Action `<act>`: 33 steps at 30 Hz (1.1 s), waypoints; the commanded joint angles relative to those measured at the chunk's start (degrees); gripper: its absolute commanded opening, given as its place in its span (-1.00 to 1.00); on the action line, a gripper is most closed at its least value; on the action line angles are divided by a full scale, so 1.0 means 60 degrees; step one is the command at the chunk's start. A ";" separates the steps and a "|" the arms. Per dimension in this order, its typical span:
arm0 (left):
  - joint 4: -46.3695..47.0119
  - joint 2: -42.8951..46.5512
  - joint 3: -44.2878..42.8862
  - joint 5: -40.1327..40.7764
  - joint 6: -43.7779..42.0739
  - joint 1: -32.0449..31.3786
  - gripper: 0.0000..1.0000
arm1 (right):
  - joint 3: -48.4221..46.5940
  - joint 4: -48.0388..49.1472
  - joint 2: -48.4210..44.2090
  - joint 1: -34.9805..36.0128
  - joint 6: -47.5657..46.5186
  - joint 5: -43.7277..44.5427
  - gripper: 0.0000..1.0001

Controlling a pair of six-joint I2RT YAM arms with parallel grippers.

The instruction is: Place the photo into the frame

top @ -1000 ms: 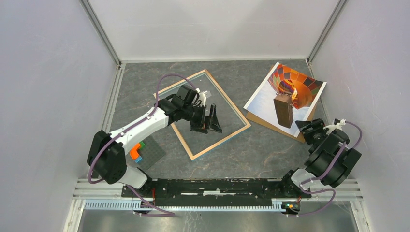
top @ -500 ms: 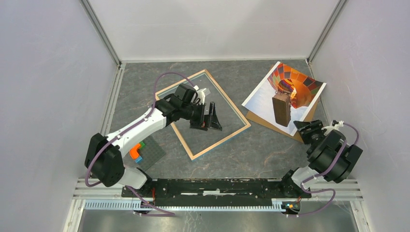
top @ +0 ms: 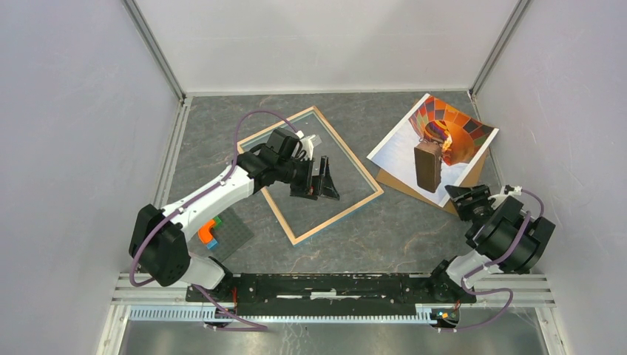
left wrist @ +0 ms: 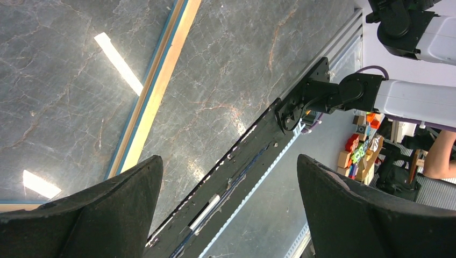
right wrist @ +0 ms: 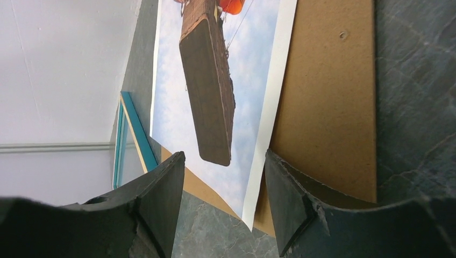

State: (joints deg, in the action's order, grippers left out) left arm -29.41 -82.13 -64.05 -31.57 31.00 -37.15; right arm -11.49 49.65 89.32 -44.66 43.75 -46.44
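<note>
The photo (top: 436,148), an orange-red balloon on pale sky, lies at the back right on top of a brown cardboard board (top: 396,184). In the right wrist view the photo (right wrist: 253,80) has its near white corner pointing between the fingers, touching the right one. My right gripper (top: 468,197) (right wrist: 223,156) is open just in front of that corner. The frame (top: 367,198), light wood side up, lies mid-table. Its rail (left wrist: 161,80) shows a blue edge in the left wrist view. My left gripper (top: 319,186) (left wrist: 228,161) hovers wide open over the frame's see-through middle, holding nothing.
A dark baseplate with orange, green and blue bricks (top: 218,231) lies by the left arm's base. White walls close in the left, back and right sides. The black mounting rail (top: 333,285) runs along the near edge. The frame's blue corner (right wrist: 132,129) shows left of the photo.
My right gripper has crept slightly left toward the photo's near corner, and its jaws have narrowed a little. The photo's left corner has shifted slightly left. The left arm barely moved.
</note>
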 commanded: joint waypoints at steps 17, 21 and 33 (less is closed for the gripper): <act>0.5117 -0.4735 -0.3540 0.2747 0.2184 -0.2008 0.96 | -0.0235 -0.0841 -0.0104 0.0469 -0.0830 0.0415 0.20; 0.6681 -0.7121 -0.5602 0.3172 0.2733 -0.2381 0.92 | -0.0239 -0.0868 -0.0091 0.0508 -0.0805 0.0441 0.20; 0.4591 -1.0962 -0.9831 0.4983 0.5766 -0.2971 0.91 | -0.0188 -0.1131 -0.0038 0.0653 -0.1052 0.0633 0.22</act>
State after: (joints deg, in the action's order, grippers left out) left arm 4.62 -145.16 -116.36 -7.53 55.31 -53.34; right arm -12.32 46.44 88.44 -41.63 39.81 -45.10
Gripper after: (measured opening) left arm 0.951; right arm 0.603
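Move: From the left hand, over the frame's near edge, the photo's middle lies about 35 cm to the right, 28 cm ahead and 17 cm lower; the backing board beneath it is some 24 cm ahead and 36 cm right. The frame's middle sits about 20 cm ahead and 6 cm left of the left hand. From the right hand, at the photo's near corner, the photo's middle is about 20 cm ahead and 6 cm left, the board's 17 cm ahead and 5 cm left. The left hand sweeps off the frame towards the photo, about 29 cm right and 15 cm forward while sinking 10 cm, the steepest drop coming last; it ends low over the photo's near-left part, fingers still wide open and swung some 15 degrees flatter and as much counter-clockwise. Meanwhile the right hand, still low at the near corner, keeps a finger against the photo's right-hand edge and nudges it about 1 cm left, then practically holds there. ##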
